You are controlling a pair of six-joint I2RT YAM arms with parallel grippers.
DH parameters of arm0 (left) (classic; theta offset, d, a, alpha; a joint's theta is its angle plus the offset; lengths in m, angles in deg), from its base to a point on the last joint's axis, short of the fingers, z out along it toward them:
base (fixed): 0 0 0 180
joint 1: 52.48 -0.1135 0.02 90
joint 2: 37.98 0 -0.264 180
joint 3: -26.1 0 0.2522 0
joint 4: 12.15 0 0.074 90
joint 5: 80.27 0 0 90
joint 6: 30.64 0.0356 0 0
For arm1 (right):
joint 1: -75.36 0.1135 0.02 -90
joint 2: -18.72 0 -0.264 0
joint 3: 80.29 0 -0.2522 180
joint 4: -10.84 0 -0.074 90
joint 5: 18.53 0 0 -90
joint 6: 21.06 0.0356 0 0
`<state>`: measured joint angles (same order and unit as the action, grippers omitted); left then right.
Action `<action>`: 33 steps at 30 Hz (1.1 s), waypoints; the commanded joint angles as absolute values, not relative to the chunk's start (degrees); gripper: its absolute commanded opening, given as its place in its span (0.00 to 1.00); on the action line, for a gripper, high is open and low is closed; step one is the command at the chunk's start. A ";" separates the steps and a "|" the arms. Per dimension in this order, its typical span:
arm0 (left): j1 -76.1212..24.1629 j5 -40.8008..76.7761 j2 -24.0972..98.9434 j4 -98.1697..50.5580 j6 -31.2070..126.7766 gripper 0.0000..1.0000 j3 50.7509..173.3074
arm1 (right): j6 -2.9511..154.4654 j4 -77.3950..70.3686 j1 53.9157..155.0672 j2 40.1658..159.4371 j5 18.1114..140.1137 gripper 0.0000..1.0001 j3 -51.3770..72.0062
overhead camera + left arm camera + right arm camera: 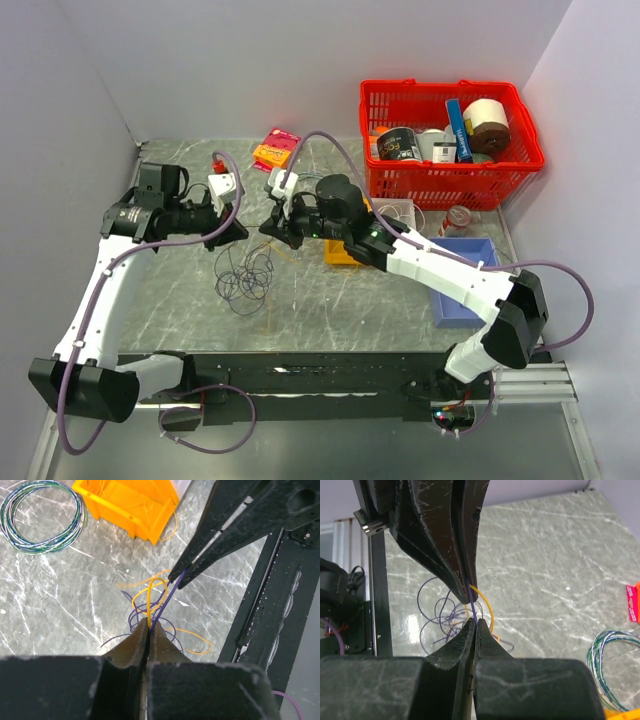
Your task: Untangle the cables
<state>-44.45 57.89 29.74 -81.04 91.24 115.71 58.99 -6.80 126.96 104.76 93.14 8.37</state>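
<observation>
The cables point(245, 275) are a loose tangle of thin purple and yellow strands lying on the marble table, partly lifted at the top. My left gripper point(149, 625) is shut on a yellow and a purple strand just above the tangle. My right gripper point(476, 622) is shut on the same purple strand point(472, 607), tip to tip with the left one. A short taut length of purple strand point(166, 597) spans the small gap between them. In the top view the left gripper point(240, 232) and right gripper point(268, 228) meet over the table's middle. A yellow loop point(489, 607) hangs beside them.
An orange bin point(130, 505) and a round blue-green wire coil point(42, 517) lie beyond the tangle. A red basket point(440, 85) of goods stands at the back right, a blue tray point(470, 250) on the right. A black rail point(330, 370) runs along the near edge.
</observation>
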 commanded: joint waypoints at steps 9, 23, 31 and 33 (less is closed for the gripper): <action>-46.15 42.16 28.81 -78.03 93.29 0.39 108.86 | 59.45 -9.42 122.21 96.86 87.38 0.00 8.43; -46.15 48.56 29.43 -73.37 90.92 0.84 103.67 | 59.45 -13.46 122.21 95.44 89.32 0.00 -9.55; -46.15 49.98 31.18 -69.42 88.28 0.93 103.58 | 54.45 -24.43 122.04 99.40 78.27 0.00 -32.59; -46.15 49.98 31.89 -68.37 87.76 0.94 103.14 | 53.74 -25.50 121.42 100.28 77.28 0.00 -39.01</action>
<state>-46.17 47.46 30.46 -71.80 89.52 103.72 56.56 -21.62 122.02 98.99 83.20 -28.88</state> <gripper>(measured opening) 0.931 0.010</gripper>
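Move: Both shut grippers hold the purple cable a few centimetres apart. For the left hand, the tangle lies some 25 cm below, 5 cm back and 1 cm left; the orange tray is about 5 cm ahead and 20 cm right, the teal coil 14 ahead and 14 right, both at table height. From the right hand the tangle is about 28 cm down, 5 back and 5 left, the orange tray 5 ahead and 15 right. Left lets go and sinks about 7 cm; right hauls its purple cable up and right some 30 cm. ##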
